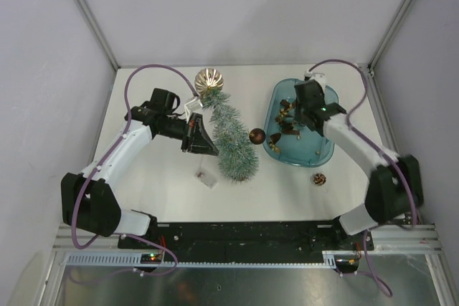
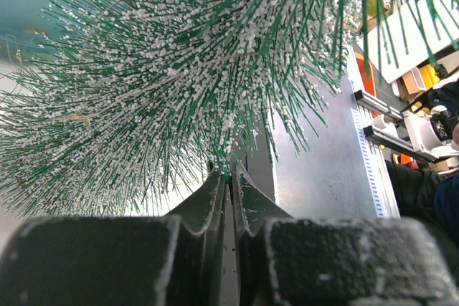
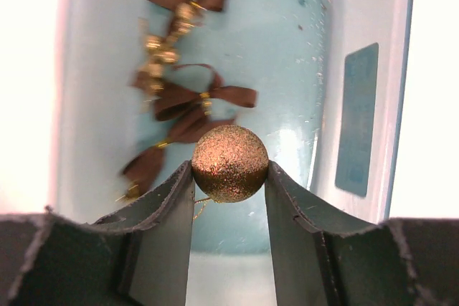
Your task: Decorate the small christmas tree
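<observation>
The small christmas tree (image 1: 231, 137), frosted green and bristly, stands upright in the middle of the table with its wide end down. Its snowy needles (image 2: 179, 77) fill the left wrist view. My left gripper (image 1: 204, 138) is at the tree's left side, shut on a branch (image 2: 231, 171). My right gripper (image 1: 292, 121) hovers over the blue tray (image 1: 315, 150). It is shut on a gold glitter ball (image 3: 229, 161), which sits between the two fingertips above the tray floor (image 3: 287, 55).
Brown ribbon bows with gold bells (image 3: 188, 102) lie in the tray. A large shiny gold ball (image 1: 209, 79) sits at the tree's narrow end and a dark brown ball (image 1: 257, 135) between tree and tray. A pinecone (image 1: 318, 178) and a small pale item (image 1: 206, 177) lie near the front.
</observation>
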Available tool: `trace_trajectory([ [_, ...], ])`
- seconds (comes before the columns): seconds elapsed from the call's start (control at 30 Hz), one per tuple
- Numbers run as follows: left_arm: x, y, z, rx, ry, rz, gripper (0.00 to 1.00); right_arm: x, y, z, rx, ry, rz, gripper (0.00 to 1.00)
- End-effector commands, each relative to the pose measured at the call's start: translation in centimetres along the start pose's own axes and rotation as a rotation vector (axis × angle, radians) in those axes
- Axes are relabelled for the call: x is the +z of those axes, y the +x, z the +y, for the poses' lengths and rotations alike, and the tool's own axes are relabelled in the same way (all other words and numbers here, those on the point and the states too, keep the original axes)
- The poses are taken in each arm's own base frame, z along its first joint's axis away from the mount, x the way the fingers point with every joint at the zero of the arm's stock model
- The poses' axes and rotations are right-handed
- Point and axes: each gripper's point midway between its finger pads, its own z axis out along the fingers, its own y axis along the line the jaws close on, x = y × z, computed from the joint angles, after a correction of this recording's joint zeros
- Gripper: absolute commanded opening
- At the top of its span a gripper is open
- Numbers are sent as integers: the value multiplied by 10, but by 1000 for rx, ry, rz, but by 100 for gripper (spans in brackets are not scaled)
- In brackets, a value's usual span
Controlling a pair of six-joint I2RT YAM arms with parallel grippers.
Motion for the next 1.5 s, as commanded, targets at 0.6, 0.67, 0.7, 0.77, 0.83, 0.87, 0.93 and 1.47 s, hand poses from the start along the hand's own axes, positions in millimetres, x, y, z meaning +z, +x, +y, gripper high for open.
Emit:
trace_trajectory([
  [0.6,-3,-20,-14,76,2,-19,10,-320,20,51,156,-946,-281,16],
  [0.67,-3,-20,-14,76,1,-19,10,-326,28,65,142,-970,-263,15],
  [0.7,-3,-21,-14,76,0,-19,10,-326,29,69,145,-956,-271,15],
  [0.77,-3,-22,-14,78,1,-20,10,-330,37,83,128,-933,-293,13],
  [0.83,-3,-21,-14,76,1,-19,10,-330,40,93,135,-869,-334,12],
  [0.87,-3,-21,-14,75,0,-19,10,-330,43,99,136,-844,-352,12],
  [0.93,-3,-21,-14,75,1,-19,10,-327,43,104,156,-776,-394,12],
  [1.47,-3,-20,-14,71,0,-18,10,-262,107,73,58,-443,-263,4],
])
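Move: From my right hand, which already pinches the small golden ball over the tray, the Christmas tree stands about 25 cm left and 17 cm back, its middle some 4 cm higher. The hung brown ball is roughly 17 cm left and 12 cm back, 4 cm up; the bows lie 5 cm left, 3 cm ahead, 10 cm below; the pinecone 21 cm back, 3 cm right, 11 cm below. From my left hand the tree's middle is about 5 cm right, 3 cm ahead, 7 cm lower. I whisk the golden ball up out of the tray with my right hand, drawing it back about 25 cm and rising some 20, then swing left towards the tree's near right side, sink about 6 cm and ease a little back right. The fingers keep their grip, tilting up towards level and swinging left some 35 degrees. My left hand stays, still pinching a branch. ##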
